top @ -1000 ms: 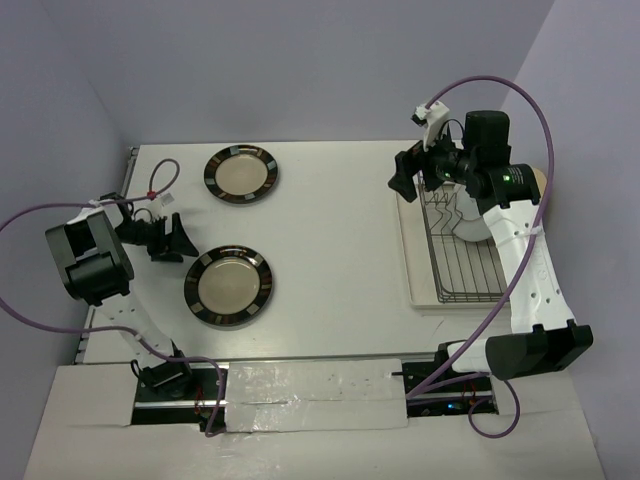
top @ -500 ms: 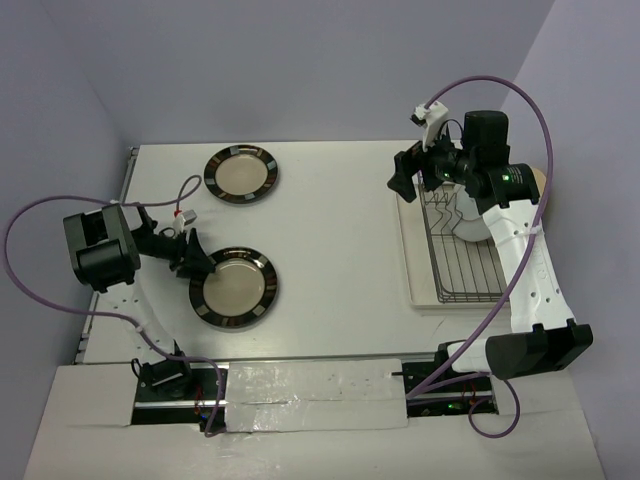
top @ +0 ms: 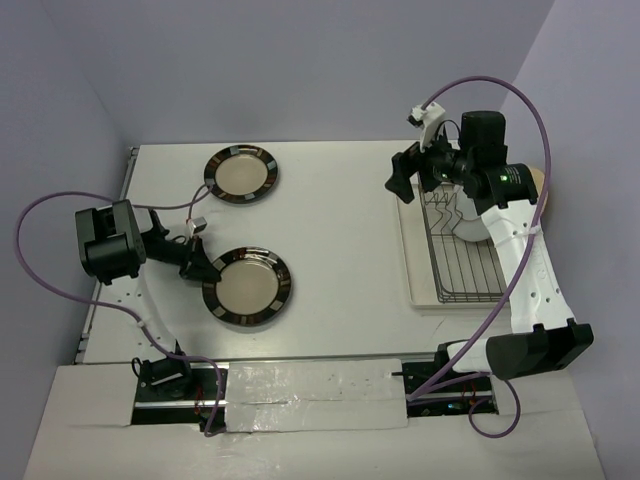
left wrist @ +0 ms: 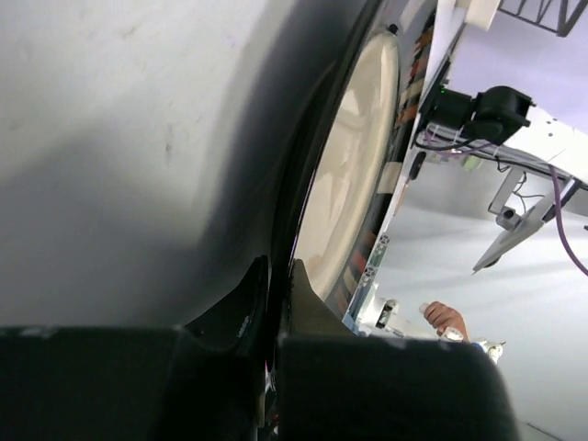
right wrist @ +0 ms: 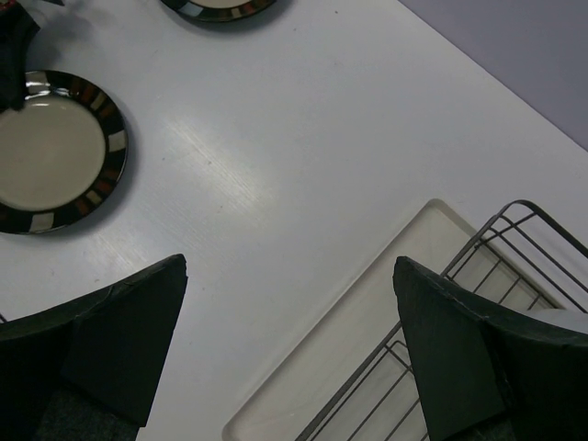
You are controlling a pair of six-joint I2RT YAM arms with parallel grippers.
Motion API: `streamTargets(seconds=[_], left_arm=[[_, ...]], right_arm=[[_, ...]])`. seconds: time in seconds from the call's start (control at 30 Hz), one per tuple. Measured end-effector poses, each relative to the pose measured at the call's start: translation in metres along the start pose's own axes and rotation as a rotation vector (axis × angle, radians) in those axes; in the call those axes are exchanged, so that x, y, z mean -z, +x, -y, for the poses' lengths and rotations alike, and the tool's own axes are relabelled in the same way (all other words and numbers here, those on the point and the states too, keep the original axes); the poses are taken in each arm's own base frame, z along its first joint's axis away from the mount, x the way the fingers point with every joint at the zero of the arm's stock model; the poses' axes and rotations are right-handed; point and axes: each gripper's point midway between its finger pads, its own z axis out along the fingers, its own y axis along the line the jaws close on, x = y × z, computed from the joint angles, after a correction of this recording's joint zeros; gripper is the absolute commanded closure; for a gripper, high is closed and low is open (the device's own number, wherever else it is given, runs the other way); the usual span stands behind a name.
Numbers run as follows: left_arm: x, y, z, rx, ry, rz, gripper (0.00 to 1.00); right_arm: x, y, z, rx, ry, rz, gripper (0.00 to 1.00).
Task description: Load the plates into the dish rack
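Two cream plates with dark striped rims lie on the white table: a near plate (top: 247,287) and a far plate (top: 241,174). My left gripper (top: 204,264) is shut on the near plate's left rim; the left wrist view shows the gripper (left wrist: 276,276) pinching the rim of the plate (left wrist: 354,175). My right gripper (top: 404,181) is open and empty, above the far left corner of the dish rack (top: 463,250). The right wrist view shows the gripper (right wrist: 289,276), the rack (right wrist: 514,257), the near plate (right wrist: 50,152) and the far plate (right wrist: 220,7). The other plates are mostly hidden.
The rack stands on a cream tray (top: 418,270) at the right of the table, and the tray also shows in the right wrist view (right wrist: 367,312). A pale plate (top: 468,228) stands in the rack, partly hidden by the right arm. Purple cables loop over both arms.
My left gripper swung right to the near plate and shut on its left rim. The plate slid a little to the right. The right arm barely moved.
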Motion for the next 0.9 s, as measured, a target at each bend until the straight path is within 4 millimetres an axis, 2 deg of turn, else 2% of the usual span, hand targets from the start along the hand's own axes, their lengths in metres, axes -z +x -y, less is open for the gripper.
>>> streamTargets(seconds=[0.13,0.37,0.5,0.63,0.73,0.9], left_arm=[[0.0,-0.008,0.008,-0.015,0.033,0.025,1.0],[0.011,-0.046,0.033,-0.16,0.027,0.1,1.0],[0.012,-0.053,0.077,-0.243,0.083,0.131,1.0],[0.005,-0.046,0.122,-0.242,0.154,0.119,1.0],[0.002,-0.041,0.146,-0.232,0.166,0.11,1.0],[0.001,-0.036,0.178,-0.208,0.165,0.113,1.0]], right_arm=[[-0.004,0.0,-0.009,0.026,-0.022,0.003,0.0],[-0.009,0.022,-0.044,0.183,-0.104,0.006,0.0],[-0.007,0.028,-0.078,0.365,-0.166,0.05,0.0],[-0.007,0.036,-0.12,0.59,-0.231,0.116,0.0],[-0.01,0.045,-0.152,0.764,-0.275,0.172,0.0],[-0.016,0.074,-0.203,1.036,-0.357,0.261,0.0]])
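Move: The left hand already pinches the left rim of the near plate, whose middle lies about 10 cm right and 3 back; the dish rack waits some 83 cm right, 15 ahead. From the high, open right hand, that plate is roughly 46 cm left, 11 back and 32 below, the far plate 47 left, 27 ahead, and the dish rack 30 right, 5 ahead. Left raises the pinched plate 15 cm and carries it right; open right swings back-left some 20 cm towards it. ##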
